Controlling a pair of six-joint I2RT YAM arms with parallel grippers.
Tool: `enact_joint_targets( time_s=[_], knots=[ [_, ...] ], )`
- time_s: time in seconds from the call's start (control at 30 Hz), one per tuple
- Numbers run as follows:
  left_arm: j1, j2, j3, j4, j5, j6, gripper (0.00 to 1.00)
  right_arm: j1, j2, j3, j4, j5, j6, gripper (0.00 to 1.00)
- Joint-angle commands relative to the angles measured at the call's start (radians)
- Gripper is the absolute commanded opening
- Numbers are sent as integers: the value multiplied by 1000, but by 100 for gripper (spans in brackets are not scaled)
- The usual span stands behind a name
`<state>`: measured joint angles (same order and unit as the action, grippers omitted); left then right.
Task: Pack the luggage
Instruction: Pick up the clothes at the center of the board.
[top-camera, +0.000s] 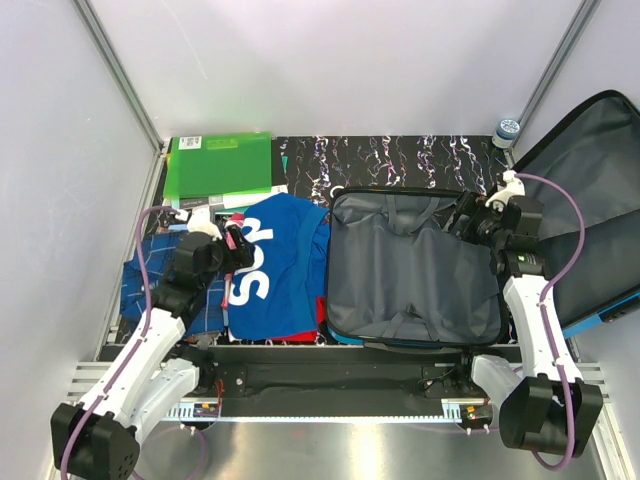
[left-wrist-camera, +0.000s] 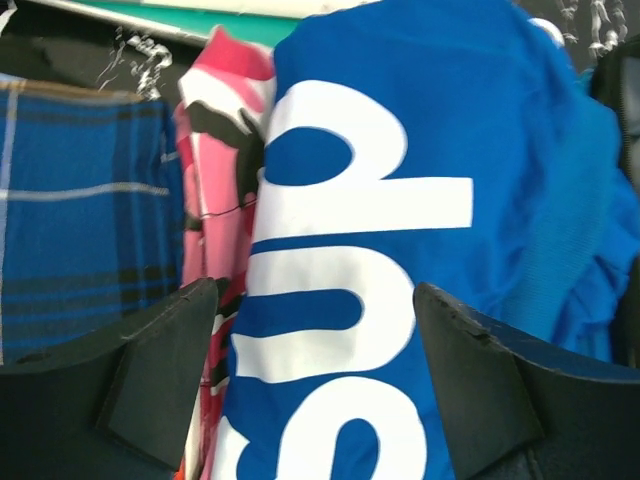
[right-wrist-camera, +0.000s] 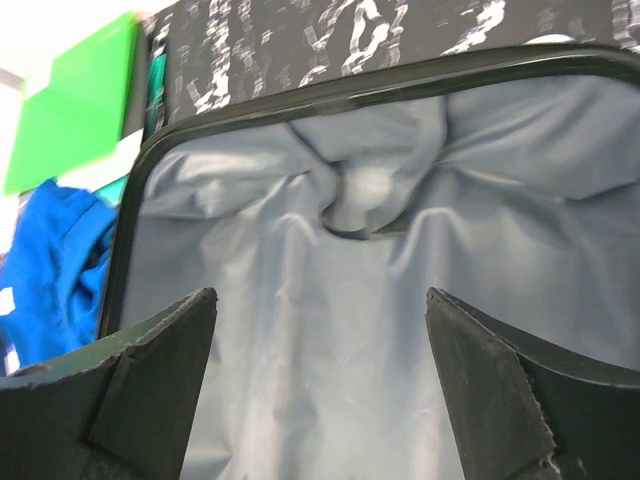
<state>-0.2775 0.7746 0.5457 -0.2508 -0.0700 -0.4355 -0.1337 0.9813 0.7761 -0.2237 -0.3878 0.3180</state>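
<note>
The luggage (top-camera: 410, 285) lies open at centre right, its grey lining (right-wrist-camera: 300, 250) bare and rumpled. Its lid (top-camera: 590, 190) leans up at the far right. A blue shirt (top-camera: 275, 265) with big white letters (left-wrist-camera: 330, 220) lies left of the luggage. My left gripper (top-camera: 232, 245) hovers low over the shirt's left edge. It is open (left-wrist-camera: 315, 290), with the lettered cloth showing between its fingers. My right gripper (top-camera: 468, 215) hangs over the back right of the luggage. It is open too (right-wrist-camera: 320, 295), with only lining beneath it.
A blue plaid cloth (top-camera: 145, 275) lies at the left, and a pink patterned garment (left-wrist-camera: 215, 150) sits between it and the shirt. Green folders (top-camera: 220, 165) are at the back left. A small bottle (top-camera: 507, 131) stands at the back right corner. Grey walls close in both sides.
</note>
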Motion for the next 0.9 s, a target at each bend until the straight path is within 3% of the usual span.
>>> enact_joint_targets(
  time_s=[0.0,0.2,0.33,0.5,0.63,0.87],
  knots=[
    [-2,3,-38,111,-57,-25,80,-1,22,46,33,-132,-1,91],
    [24,81,-76,176,-27,-29,68,-1,30,41,44,-157,1,89],
    [99,155,-93,243,91,-39,61,-1,30,38,49,-160,0,89],
    [106,239,-101,306,174,-42,59,-1,31,38,47,-158,-3,89],
    [106,236,-125,366,231,-51,57,0,33,37,46,-158,-7,89],
    [106,212,-151,401,272,-60,44,0,39,38,47,-161,-10,89]
  ],
)
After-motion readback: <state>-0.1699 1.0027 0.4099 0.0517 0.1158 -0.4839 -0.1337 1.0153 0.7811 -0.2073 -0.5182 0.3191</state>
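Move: The blue shirt's middle lies about 8 cm to the left hand's right, 4 cm back and some 8 cm down; the hand hangs over its left edge. The pink patterned cloth peeks out roughly 3 cm to the hand's left, level with it fore and aft, and the plaid shirt's middle is about 17 cm left and 8 cm back. From the right hand, the blue shirt's middle is about 45 cm left, 10 cm back and 14 cm down. Downward, the left hand sinks about 6 cm onto the left edge of the blue shirt, edging 2 cm forward and tipping its fingers slightly down, then levels off. Its fingers narrow from wide open to roughly half, the tips settling on the lettered cloth beside the pink one. The right hand, open over the suitcase, shifts 2 cm left and turns a little counter-clockwise. ##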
